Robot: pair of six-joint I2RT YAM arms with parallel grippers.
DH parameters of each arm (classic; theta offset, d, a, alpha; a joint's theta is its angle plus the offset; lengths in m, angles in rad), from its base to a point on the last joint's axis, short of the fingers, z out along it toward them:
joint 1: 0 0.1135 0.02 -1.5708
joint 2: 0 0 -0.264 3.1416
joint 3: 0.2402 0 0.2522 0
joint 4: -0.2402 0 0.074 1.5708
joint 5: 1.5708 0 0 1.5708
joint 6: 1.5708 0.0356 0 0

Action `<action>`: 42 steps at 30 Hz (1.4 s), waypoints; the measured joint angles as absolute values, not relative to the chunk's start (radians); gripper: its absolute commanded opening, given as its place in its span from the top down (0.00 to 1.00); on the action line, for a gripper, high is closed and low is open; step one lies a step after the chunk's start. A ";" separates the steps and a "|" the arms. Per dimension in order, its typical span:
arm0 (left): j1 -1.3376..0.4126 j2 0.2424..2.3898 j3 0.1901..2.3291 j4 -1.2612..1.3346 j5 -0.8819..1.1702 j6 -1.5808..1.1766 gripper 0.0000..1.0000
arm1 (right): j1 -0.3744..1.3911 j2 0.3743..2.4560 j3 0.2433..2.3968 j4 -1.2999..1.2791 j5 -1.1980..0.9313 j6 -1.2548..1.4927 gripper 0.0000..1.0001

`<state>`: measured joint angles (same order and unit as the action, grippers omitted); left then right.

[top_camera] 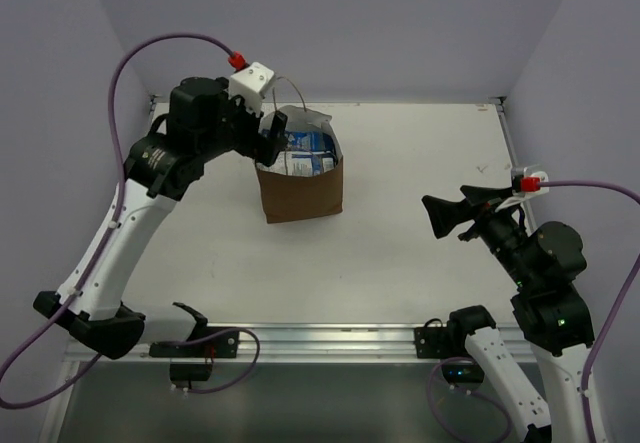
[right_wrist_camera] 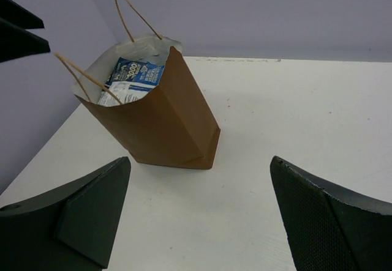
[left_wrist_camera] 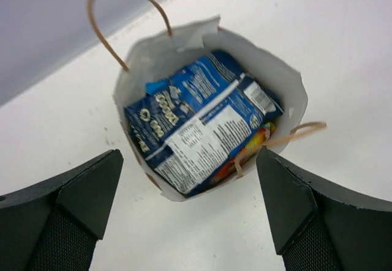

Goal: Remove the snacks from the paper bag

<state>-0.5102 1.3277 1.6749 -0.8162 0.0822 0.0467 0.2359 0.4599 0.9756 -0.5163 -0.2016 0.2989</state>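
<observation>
The brown paper bag (top_camera: 300, 188) stands upright at the back left of the table, its top open. Inside it, blue-and-white snack packets (left_wrist_camera: 202, 130) stand on edge, with an orange packet (left_wrist_camera: 250, 150) showing beneath them. My left gripper (top_camera: 270, 138) hovers open just above the bag's left rim and holds nothing; in the left wrist view its gripper (left_wrist_camera: 188, 161) points at a slant over the bag (left_wrist_camera: 153, 51). My right gripper (top_camera: 440, 215) is open and empty, well to the right, facing the bag (right_wrist_camera: 165, 124); the blue packets (right_wrist_camera: 138, 75) peek out of the top.
Two thin paper handles (left_wrist_camera: 122, 14) arch over the bag's mouth. Purple walls close in the table (top_camera: 420, 163) at the back and both sides. A metal rail (top_camera: 320, 341) with the arm bases runs along the near edge.
</observation>
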 measured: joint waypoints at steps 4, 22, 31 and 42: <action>-0.471 1.300 1.731 -0.764 0.056 0.076 0.00 | 0.236 0.460 0.976 -0.516 -0.205 0.298 0.01; -0.297 1.854 1.924 -0.709 0.263 0.262 0.38 | 0.236 0.511 0.978 -0.521 -0.363 0.292 0.01; -0.297 1.866 1.908 -0.692 0.348 0.271 0.94 | 0.237 0.511 0.978 -0.522 -0.373 0.287 0.01; -0.296 1.620 1.630 -0.615 0.307 0.236 1.00 | 0.238 0.582 1.013 -0.516 -0.575 0.231 0.01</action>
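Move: The paper bag's far left rim corner is the thing to pinch: about 15 cm ahead of the open left gripper, level with it sideways and some 10 cm below. From that gripper, the bag's middle lies 12 cm ahead, 9 cm right and 21 cm below; the blue snack pack lies at that same spot but only 14 cm down, and the far handle about 17 cm ahead, 6 cm right and 6 cm below. From the right gripper, the corner is roughly 27 cm ahead, 30 cm left and 10 cm below. Lift the open left gripper about 5 cm, then carry it forward some 15 cm past the bag's left side and down to the far left corner. Close the fingers to pinch the paper rim there, then, keeping the pinch, draw it back 5 cm towards the base and slightly left. Meanwhile swing the open right gripper left towards the bag, turning counter-clockwise. ##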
